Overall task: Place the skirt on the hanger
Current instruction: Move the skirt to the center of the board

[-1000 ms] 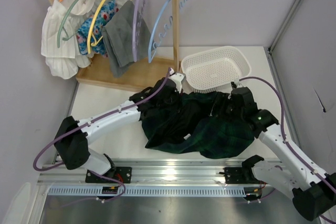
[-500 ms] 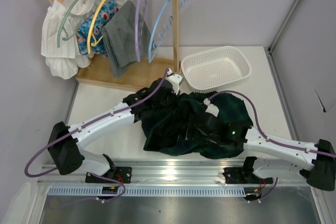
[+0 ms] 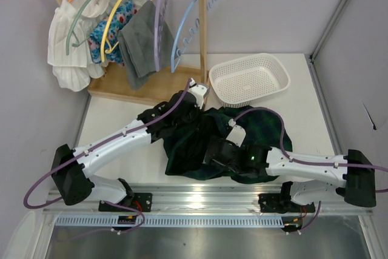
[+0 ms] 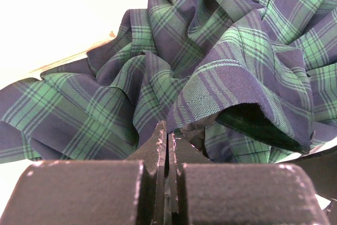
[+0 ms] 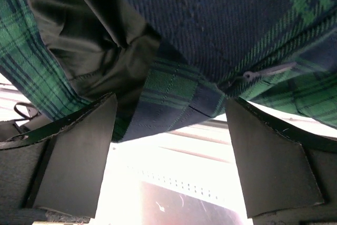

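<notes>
The dark green and navy plaid skirt [image 3: 185,147] lies bunched mid-table. My left gripper [image 3: 200,102] sits at its far edge by the rack's base. In the left wrist view its jaws [image 4: 168,130] are shut, with the skirt's [image 4: 237,51] folds gathered at the tips. My right gripper [image 3: 213,154] rests low over the skirt's near part. In the right wrist view it [image 5: 171,98] stands wide open, the skirt's hem [image 5: 221,19] and dark lining hanging just above the gap. A bare light-blue hanger [image 3: 185,31] hangs at the rack's right end.
The wooden rack [image 3: 203,22] at the back left carries several more hangers with a white garment [image 3: 66,47], a floral one and a grey one [image 3: 142,40]. A white perforated basket [image 3: 248,57] stands behind the skirt. The table's metal front rail [image 3: 200,201] runs close to the right arm.
My right arm swung down and leftward across the skirt's near side and its jaws widened. My left gripper drew a little back toward the rack, pulling the skirt's far edge.
</notes>
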Controlling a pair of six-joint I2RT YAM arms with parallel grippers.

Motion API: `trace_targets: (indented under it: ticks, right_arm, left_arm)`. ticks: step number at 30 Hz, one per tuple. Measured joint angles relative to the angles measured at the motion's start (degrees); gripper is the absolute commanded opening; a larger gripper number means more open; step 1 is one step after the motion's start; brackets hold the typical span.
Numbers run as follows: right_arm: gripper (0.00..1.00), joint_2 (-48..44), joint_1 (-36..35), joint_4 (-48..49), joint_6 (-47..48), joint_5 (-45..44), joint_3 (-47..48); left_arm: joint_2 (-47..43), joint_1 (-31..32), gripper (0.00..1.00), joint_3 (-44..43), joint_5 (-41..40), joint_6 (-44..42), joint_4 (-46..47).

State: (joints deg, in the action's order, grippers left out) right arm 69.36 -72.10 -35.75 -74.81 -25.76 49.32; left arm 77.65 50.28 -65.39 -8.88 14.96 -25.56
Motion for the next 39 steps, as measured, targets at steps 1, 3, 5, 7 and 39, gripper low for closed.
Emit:
trace_targets:
  ticks: [1, 3, 5, 7, 39]
  right_arm:
    - [0.88, 0.26, -0.17, 0.50, -0.22, -0.48, 0.00]
    - [0.86, 1.27, -0.28, 1.57, -0.31, -1.27, 0.02]
    - [0.83, 3.43, -0.31, 1.90, -0.26, -2.21, 0.72]
    - [0.80, 6.54, -0.31, 1.70, -0.20, -2.95, 2.43]
    - [0.00, -30.88, 27.39, -20.57, 26.03, -6.82, 18.38]
  left_arm:
    - [-0.22, 0.00, 0.00, 0.00, -0.04, 0.00, -0.09]
    - [-0.59, 0.00, 0.00, 0.00, -0.31, 0.00, -0.28]
    - [-0.96, 0.00, 0.00, 0.00, -0.81, 0.00, -0.35]
    - [-1.36, 0.00, 0.00, 0.02, -1.33, 0.00, -0.37]
    - [-4.13, -2.73, 0.00, -19.93, -0.92, -1.53, -14.23]
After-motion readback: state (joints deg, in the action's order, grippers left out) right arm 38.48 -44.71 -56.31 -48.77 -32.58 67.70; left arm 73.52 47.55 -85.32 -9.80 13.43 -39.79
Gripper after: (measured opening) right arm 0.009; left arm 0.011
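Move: Just under the open right fingers lies the waist edge of the skirt by its zip, about 2 cm ahead, 2 cm to the left and 3 cm below. From the right hand, the empty basket is some 30 cm ahead and 15 cm to the right, low on the table. The left hand already pinches another bit of the waist; from it the zip edge lies about 10 cm back, level sideways and 10 cm lower, and the basket some 20 cm ahead and 17 cm to the right. Dipping about 3 cm down, slightly forward and left, the right hand shuts its fingers on the skirt's waist edge, then sweeps up and to the right, over 20 cm each, creeping forward while the fingers tilt up some 30 degrees. The left hand keeps its pinch, eases a few centimetres left and rises about 13 cm, mostly late. ##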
